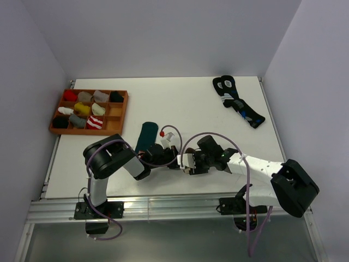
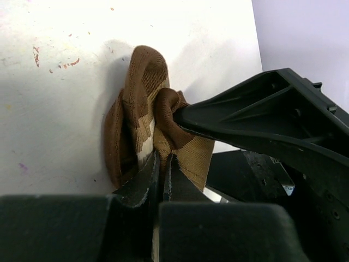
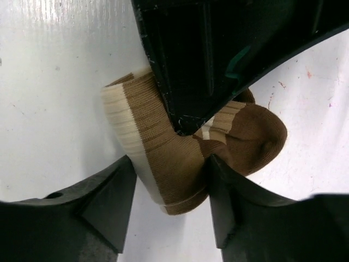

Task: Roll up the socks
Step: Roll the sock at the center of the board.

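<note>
The brown sock with cream stripes (image 2: 143, 109) lies bunched on the white table between my two grippers. My left gripper (image 2: 162, 159) is shut on a fold of its fabric. In the right wrist view the sock's cream-edged cuff (image 3: 163, 158) sits between the spread fingers of my right gripper (image 3: 169, 183), which is open around it; the right finger (image 3: 226, 188) touches the knit. The left gripper's black body (image 3: 202, 60) covers the sock's upper part. In the top view the grippers (image 1: 180, 159) meet near the table's front centre and hide the sock.
A dark green sock (image 1: 146, 136) lies just behind the left gripper. Black socks with blue and white marks (image 1: 238, 101) lie at the back right. A brown compartment tray (image 1: 120, 112) holding several rolled socks stands at the back left. The table's front edge is close.
</note>
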### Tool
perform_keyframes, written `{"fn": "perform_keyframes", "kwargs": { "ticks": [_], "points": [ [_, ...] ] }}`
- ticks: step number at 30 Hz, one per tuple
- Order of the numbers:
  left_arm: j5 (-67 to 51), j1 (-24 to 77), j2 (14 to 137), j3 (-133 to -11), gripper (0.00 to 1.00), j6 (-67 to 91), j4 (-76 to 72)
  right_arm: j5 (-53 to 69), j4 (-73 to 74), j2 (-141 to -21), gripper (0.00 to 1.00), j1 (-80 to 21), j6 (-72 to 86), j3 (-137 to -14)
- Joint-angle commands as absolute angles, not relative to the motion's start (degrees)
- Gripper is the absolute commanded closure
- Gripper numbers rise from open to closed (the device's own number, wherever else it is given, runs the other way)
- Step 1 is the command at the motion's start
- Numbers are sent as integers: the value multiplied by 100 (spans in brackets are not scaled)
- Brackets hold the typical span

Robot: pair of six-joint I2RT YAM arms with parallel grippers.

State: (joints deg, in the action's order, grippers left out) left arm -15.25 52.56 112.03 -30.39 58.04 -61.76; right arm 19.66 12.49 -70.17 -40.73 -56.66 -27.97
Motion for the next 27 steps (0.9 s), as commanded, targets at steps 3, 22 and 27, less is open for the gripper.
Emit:
{"fn": "perform_keyframes", "kwargs": {
  "ticks": [3, 22, 27],
  "points": [
    [-1723, 5291, 11760, -2628, 100, 5326, -4122, 2153, 1511, -7294, 52, -4131, -5406, -3128],
    [-695, 5317, 10706, -2400, 73, 5484, -4210, 2935, 3673, -8815, 90, -3938, -4975, -4500],
    [-466, 5379, 10372, -2312, 65, 5581, -4246, 2962, 3963, -9272, 91, -3823, -5027, -4719]
  ]
}}
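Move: Astride the brown striped sock's roll, the right hand has the roll's middle almost at its finger point, about 1 cm below it and level with it otherwise; the sock's loose toe end lies some 5 cm ahead and 2 cm left. The dark green sock is roughly 10 cm ahead and 18 cm left. From the left hand, whose shut fingers still hold the roll's inside, the roll's middle is about 2 cm to the right and 1 cm below. Closing from wide astride the roll, the right fingers pinch the sock from both sides, then carry it about 2 cm left while the wrist turns some 20 degrees, pointing the fingertips more back towards the base. Once the right hand has its grip, the left fingers open around the sock's inner folds and the left hand backs off to the left, roughly 3 cm. ##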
